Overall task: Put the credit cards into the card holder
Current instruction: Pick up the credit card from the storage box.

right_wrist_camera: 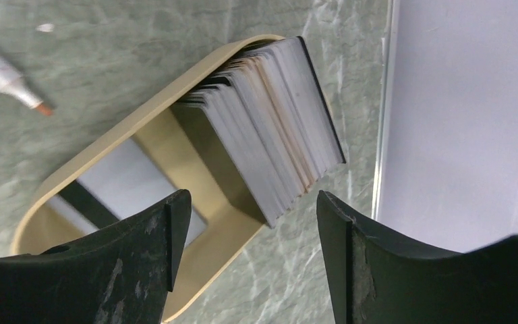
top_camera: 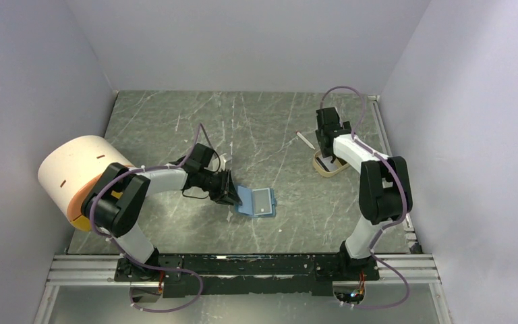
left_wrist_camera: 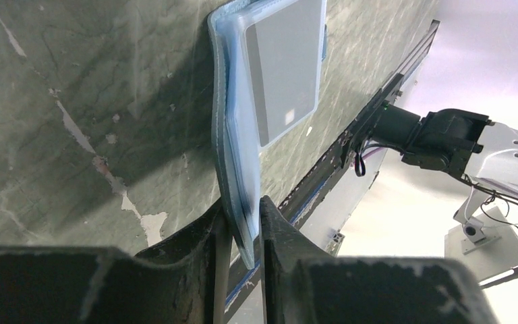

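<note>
The teal-blue card holder (top_camera: 246, 200) lies open at the table's middle, and a pale card (top_camera: 264, 201) is in its right half. My left gripper (top_camera: 233, 192) is shut on the edge of its left flap. In the left wrist view that flap (left_wrist_camera: 236, 135) stands edge-on between the jaws of the left gripper (left_wrist_camera: 244, 209), and the card (left_wrist_camera: 286, 67) shows in the slot beyond. My right gripper (right_wrist_camera: 253, 202) hangs open just above a leaning stack of credit cards (right_wrist_camera: 276, 121) in a tan tray (right_wrist_camera: 128, 121). It holds nothing. One more card (right_wrist_camera: 128, 182) lies flat in the tray.
A thin white stick (top_camera: 304, 140) lies left of the tan tray (top_camera: 328, 169) at the back right. A big white and orange roll (top_camera: 74, 175) sits at the left edge beside my left arm. Walls enclose three sides, and a metal rail (top_camera: 243, 263) runs along the front.
</note>
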`<move>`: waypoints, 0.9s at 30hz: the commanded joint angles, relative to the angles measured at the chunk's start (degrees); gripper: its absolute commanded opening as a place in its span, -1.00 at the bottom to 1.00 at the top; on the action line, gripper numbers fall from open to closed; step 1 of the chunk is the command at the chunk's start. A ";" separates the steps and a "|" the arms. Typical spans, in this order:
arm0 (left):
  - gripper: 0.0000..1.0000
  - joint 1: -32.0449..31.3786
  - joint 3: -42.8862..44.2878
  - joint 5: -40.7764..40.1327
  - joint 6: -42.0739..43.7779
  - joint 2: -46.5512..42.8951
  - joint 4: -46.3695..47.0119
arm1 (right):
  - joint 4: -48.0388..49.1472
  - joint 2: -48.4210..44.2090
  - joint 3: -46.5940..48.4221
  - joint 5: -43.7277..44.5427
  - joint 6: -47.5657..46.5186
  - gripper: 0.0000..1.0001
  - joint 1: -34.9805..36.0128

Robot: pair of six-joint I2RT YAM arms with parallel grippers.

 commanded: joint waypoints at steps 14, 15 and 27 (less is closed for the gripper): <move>-0.50 0.96 -1.85 2.94 0.02 -0.65 2.53 | -0.51 7.81 4.81 4.32 -5.64 0.32 -3.36; -0.51 0.96 -1.90 2.92 -0.01 -0.58 2.56 | -0.50 7.95 4.90 4.70 -5.64 0.30 -3.46; -0.51 1.05 -1.73 2.53 -0.25 -0.71 2.30 | -1.44 5.33 5.80 4.16 -5.20 0.00 -3.42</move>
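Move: The stack of credit cards in the storage box lies about 3 cm to the right of my right hand, 2 cm ahead and some 4 cm below. The box's open compartment with the loose cards is roughly 4 cm back and 4 cm to the left, and the marker lies some 12 cm to the left and 3 cm farther out. From my left hand, the stack is about 37 cm to the right and 16 cm ahead. I slip my right hand rightward about 3 cm and sink a bit over 2 cm onto the near end of the card stack, tipping the wrist some 10 degrees further down. Then, holding there, I narrow the fingers partway around the front cards without fully shutting them. My left hand keeps its pinch on the card holder's flap. ##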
